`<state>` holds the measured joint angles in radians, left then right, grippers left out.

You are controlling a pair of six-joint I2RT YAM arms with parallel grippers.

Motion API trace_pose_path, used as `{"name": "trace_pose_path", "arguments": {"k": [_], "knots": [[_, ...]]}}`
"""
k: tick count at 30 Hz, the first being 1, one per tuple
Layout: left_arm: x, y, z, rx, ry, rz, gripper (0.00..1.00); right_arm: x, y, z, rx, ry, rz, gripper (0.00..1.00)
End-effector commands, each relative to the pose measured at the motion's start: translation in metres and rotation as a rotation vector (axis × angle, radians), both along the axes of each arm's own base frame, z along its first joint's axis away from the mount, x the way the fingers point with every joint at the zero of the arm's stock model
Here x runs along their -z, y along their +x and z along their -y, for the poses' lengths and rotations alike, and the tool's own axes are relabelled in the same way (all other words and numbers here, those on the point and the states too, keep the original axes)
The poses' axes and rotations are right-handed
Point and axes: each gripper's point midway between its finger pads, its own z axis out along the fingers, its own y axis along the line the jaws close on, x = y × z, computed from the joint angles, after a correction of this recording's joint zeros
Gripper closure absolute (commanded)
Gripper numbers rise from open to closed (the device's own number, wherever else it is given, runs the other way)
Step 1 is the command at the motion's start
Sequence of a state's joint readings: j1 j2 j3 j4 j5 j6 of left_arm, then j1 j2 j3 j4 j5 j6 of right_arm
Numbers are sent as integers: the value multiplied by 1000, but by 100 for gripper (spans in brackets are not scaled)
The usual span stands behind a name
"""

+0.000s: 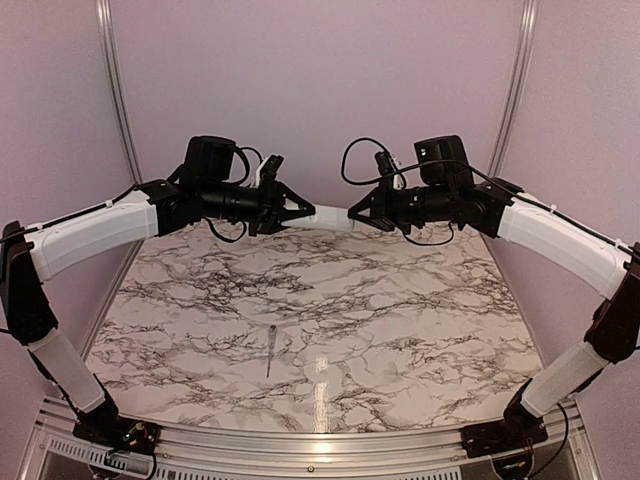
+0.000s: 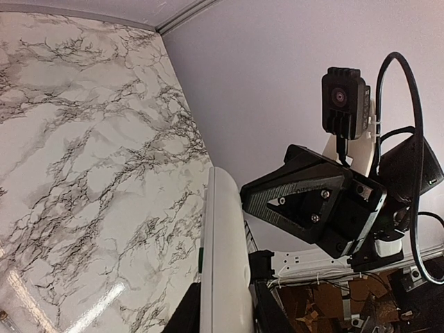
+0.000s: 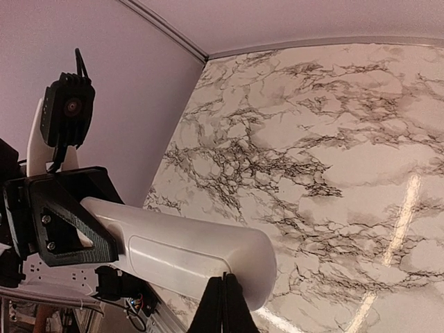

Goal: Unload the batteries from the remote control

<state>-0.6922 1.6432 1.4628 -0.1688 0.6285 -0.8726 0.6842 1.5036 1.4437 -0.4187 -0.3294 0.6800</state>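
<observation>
The white remote control (image 1: 330, 216) hangs level in the air above the back of the table, between the two grippers. My left gripper (image 1: 298, 212) is shut on it; in the left wrist view its dark fingers (image 2: 182, 316) clamp both sides of the remote control (image 2: 225, 257). My right gripper (image 3: 223, 283) is shut with nothing between its jaws. Its joined tips rest against the remote control (image 3: 187, 243) at the end of a closed cover panel (image 3: 173, 258). The batteries are hidden.
A thin pale pen-like tool (image 1: 270, 350) lies on the marble table (image 1: 400, 330) near the middle front. Pale walls with metal corner posts (image 1: 115, 90) close in the back and sides. Both arm bases sit at the near edge.
</observation>
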Motion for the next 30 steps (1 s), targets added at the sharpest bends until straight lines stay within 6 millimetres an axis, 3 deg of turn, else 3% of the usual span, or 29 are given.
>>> {"name": "trace_pose_path", "arguments": {"k": [1, 13, 30], "knots": [[-21, -7, 3, 27, -54, 62, 100, -47, -20, -13, -101, 123, 78, 100], [-18, -7, 1, 22, -43, 56, 100, -54, -27, -13, -116, 171, 86, 100], [-20, -9, -1, 21, -48, 65, 100, -42, -27, -14, -118, 159, 62, 100]]}}
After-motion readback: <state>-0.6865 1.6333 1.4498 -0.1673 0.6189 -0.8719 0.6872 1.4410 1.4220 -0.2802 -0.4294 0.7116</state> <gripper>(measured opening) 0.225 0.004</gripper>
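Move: The remote's battery cover faces up, its middle about 3 cm to the left of the right hand and at its height; the shut right fingertips are at its right-hand end. The remote's middle is some 4 cm to the left and 1 cm lower, and the left gripper holding its far end about 8 cm to the left. From the left hand the cover's middle lies about 5 cm to the right, 1 cm ahead and 1 cm below. The battery cover is levered up by its right-hand end on the tips of the shut right fingers: the right hand rises about 5 cm, slowly and then faster, easing back some 2 cm towards the base while its fingers tip upward by roughly 10 degrees. The left hand keeps its grip on the remote and holds it nearly still. ##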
